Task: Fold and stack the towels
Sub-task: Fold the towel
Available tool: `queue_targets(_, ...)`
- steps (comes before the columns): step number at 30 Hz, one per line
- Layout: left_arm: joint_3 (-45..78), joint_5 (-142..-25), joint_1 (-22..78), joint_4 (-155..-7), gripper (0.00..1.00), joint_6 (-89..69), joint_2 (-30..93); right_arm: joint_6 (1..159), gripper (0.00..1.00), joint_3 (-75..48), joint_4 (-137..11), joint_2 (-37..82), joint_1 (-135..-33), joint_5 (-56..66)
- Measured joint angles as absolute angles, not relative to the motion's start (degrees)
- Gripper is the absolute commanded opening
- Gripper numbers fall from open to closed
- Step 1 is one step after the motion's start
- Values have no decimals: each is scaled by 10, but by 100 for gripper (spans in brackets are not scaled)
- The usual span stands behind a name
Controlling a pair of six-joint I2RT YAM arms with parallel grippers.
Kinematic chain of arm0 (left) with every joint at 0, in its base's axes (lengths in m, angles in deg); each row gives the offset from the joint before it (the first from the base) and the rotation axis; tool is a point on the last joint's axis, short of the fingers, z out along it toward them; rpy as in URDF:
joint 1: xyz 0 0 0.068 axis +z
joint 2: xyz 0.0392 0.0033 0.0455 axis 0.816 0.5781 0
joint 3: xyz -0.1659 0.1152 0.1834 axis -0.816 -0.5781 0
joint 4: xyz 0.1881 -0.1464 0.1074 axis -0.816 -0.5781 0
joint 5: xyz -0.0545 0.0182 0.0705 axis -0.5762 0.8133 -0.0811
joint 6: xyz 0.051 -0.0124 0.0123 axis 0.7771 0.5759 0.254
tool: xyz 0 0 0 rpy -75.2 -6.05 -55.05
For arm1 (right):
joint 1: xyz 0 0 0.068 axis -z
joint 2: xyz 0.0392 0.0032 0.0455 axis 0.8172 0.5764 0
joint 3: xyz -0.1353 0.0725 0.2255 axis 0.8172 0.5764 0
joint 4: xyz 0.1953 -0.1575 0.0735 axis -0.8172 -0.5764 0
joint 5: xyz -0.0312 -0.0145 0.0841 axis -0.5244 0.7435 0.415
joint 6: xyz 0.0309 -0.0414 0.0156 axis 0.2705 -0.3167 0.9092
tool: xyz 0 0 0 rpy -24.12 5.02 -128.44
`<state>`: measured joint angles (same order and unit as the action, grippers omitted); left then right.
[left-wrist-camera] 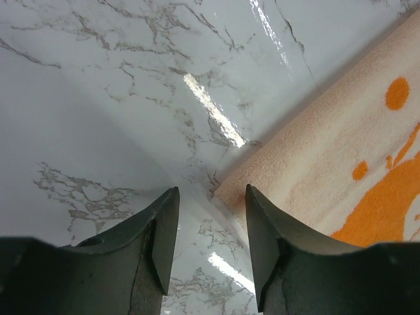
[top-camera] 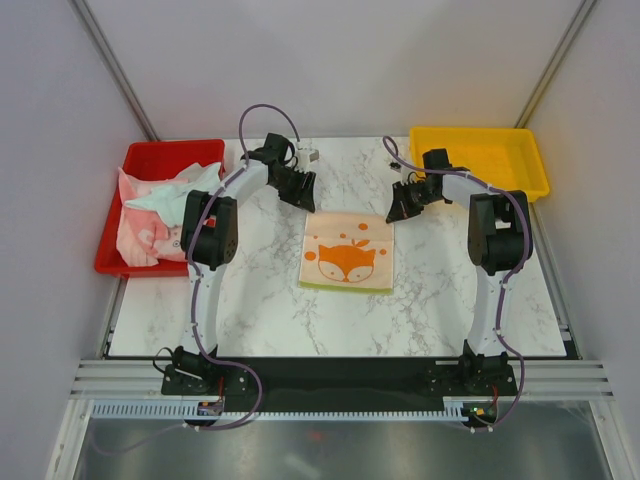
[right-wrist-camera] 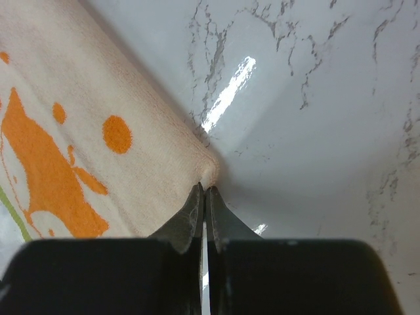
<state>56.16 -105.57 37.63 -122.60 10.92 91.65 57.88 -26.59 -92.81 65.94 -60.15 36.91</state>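
A cream towel (top-camera: 348, 250) printed with an orange fox lies flat in the middle of the marble table. My right gripper (top-camera: 396, 214) is at the towel's far right corner. The right wrist view shows this gripper (right-wrist-camera: 204, 188) shut, with the corner of the towel (right-wrist-camera: 98, 98) pinched and bunched at its tips. At the far left corner, my left gripper (top-camera: 303, 200) is low over the table. Its jaws (left-wrist-camera: 211, 190) stand open, and the towel's corner (left-wrist-camera: 341, 151) lies just beside the right fingertip (left-wrist-camera: 252, 197). More towels, pink (top-camera: 150, 235) and mint (top-camera: 180, 190), sit crumpled in the red tray.
The red tray (top-camera: 112, 262) stands at the left edge of the table. A yellow tray (top-camera: 480, 160) with nothing in it stands at the back right. Grey walls close in both sides.
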Motion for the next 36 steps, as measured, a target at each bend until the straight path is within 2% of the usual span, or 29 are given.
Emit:
queue_targets(14, 569, -1084, 376, -1241, 43, 98, 925, 583, 0, -266, -922, 660, -602, 369)
queue_targets(15, 570, -1083, 376, -1243, 40, 96, 925, 583, 0, -266, -922, 660, -602, 369)
queue_targets(16, 570, -1083, 376, -1247, 31, 94, 926, 583, 0, -266, -921, 660, -602, 369)
queue_targets(18, 570, -1082, 376, -1253, 20, 86, 928, 583, 0, -266, -918, 660, -602, 369)
queue_targets(19, 571, -1082, 376, -1254, 8, 84, 931, 584, 0, -266, -917, 660, -602, 369)
queue_targets(20, 572, -1084, 376, -1255, 3, 80, 933, 584, 0, -266, -916, 660, -602, 369)
queue_targets(29, 590, -1044, 377, -1254, 2, 46, 938, 607, 0, -237, -849, 643, -613, 354)
queue_targets(36, 538, -1043, 380, -1204, 2, 8, 904, 619, 0, -185, -789, 595, -617, 338)
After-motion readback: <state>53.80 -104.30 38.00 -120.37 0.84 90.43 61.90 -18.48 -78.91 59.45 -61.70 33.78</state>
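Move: The towel's far-left corner lies nearly between the left hand's half-open fingers, about 1 cm back, 1 cm to the right and 1 cm lower; its far-right corner is some 14 cm to that hand's right and 2 cm back, already pinched by the right hand. From the right hand, the towel's near-right corner is about 15 cm back and 1 cm to the right, the fox face 9 cm back and 8 cm left, and the yellow box 13 cm ahead and 17 cm right. The towel's far-left corner gets pinched: the left hand eases back and slightly down by about 1.5 cm, shuts its fingers on the cloth, then comes forward again and rises about 1 cm, turning some 10 degrees counter-clockwise. The right hand keeps its pinch on the far-right corner, waits, then draws it up about 2 cm and forward a little less, its fingertips tilting outward. ##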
